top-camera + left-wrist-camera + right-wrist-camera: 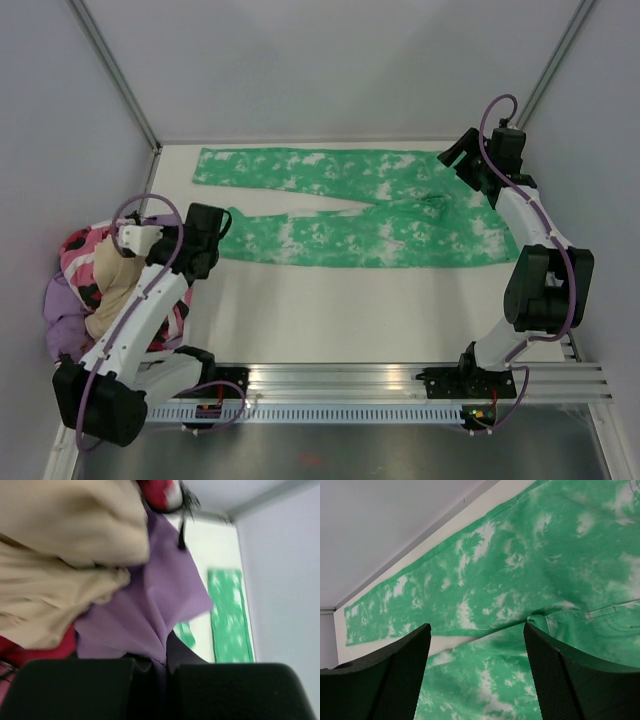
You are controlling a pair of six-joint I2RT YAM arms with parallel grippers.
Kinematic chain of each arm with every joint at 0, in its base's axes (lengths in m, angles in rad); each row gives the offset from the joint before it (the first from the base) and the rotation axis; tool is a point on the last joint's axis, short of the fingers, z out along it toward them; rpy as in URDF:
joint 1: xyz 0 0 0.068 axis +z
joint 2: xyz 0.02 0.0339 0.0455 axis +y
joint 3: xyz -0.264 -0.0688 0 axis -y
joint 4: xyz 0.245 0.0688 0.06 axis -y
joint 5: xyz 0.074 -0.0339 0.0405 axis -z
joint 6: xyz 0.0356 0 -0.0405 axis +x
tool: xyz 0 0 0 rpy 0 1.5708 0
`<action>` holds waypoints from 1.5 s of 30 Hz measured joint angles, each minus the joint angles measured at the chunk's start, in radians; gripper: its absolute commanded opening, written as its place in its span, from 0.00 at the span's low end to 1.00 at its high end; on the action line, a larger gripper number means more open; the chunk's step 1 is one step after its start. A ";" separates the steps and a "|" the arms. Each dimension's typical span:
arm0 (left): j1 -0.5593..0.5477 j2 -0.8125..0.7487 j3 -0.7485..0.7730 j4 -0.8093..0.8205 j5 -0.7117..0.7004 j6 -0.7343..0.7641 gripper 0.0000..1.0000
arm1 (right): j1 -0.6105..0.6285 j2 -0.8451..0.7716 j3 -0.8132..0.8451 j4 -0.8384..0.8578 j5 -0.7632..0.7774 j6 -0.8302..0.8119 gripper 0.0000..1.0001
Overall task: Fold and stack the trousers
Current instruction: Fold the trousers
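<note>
The trousers [350, 225], bright green with white mottling, lie spread flat across the back of the table, waist at the right and both legs running left. My right gripper [465, 160] hangs over the waist end, open, and the crotch seam of the trousers [520, 555] shows between its fingers [477, 626] with nothing held. My left gripper [205, 240] sits beside the near leg's hem, next to the clothes pile. Its jaws [160, 662] are shut, and a stitched fold of purple cloth [150, 605] runs down into the closed gap. Strips of the trousers [227, 615] show beyond.
A heap of other clothes [85, 275], pink-patterned, beige and purple, lies at the table's left edge under my left arm. Beige fabric [60, 555] fills the left wrist view's upper left. Walls and frame posts [120, 75] enclose the table.
</note>
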 measured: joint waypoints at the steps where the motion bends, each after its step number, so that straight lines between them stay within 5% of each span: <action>1: 0.032 0.017 0.061 -0.108 0.001 -0.056 0.02 | 0.000 0.000 -0.002 -0.001 0.000 0.000 0.81; 8: 0.259 0.254 0.187 -0.484 0.031 -0.301 0.02 | 0.000 0.000 -0.008 -0.003 -0.015 0.011 0.80; 15: 0.443 0.288 0.072 -0.430 0.181 -0.310 0.02 | 0.000 -0.008 -0.008 -0.035 -0.014 0.007 0.80; 25: 0.735 0.253 -0.021 -0.160 0.455 -0.018 0.02 | 0.000 -0.032 -0.008 -0.049 0.009 0.009 0.80; 32: 0.834 0.267 0.005 -0.120 0.593 0.234 0.02 | 0.002 -0.033 -0.008 -0.067 0.023 0.008 0.81; 34: 0.853 0.229 -0.006 -0.098 0.638 0.319 0.11 | 0.002 -0.033 -0.009 -0.075 0.027 0.008 0.81; 37: 0.875 0.133 -0.039 -0.072 0.700 0.428 0.72 | 0.002 -0.033 -0.012 -0.084 0.027 0.008 0.81; 45: 0.894 -0.180 0.008 -0.100 0.743 0.605 0.80 | 0.002 -0.030 -0.013 -0.080 0.015 0.007 0.82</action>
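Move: The left gripper is shut on a purple cloth from the laundry pile. The spot to bring the cloth to, around the beige cloth on the pile, lies about 12 cm to its left, 8 cm back and some 13 cm lower. The trousers' near leg ends roughly 4 cm ahead, 2 cm left and 19 cm below; the far leg's end is some 22 cm ahead, 6 cm left, equally low. From the right hand the beige cloth is about 76 cm left, 28 cm back, 13 cm lower. Keep the pinch on the purple cloth and swing the left gripper about 12 cm left and 8 cm back, away from the trousers, sinking some 12 cm onto the pile as the fingers tip downward about 25 degrees. Down there, open wide to let go of the cloth, then lift straight back up about 10 cm with the fingers still open. ##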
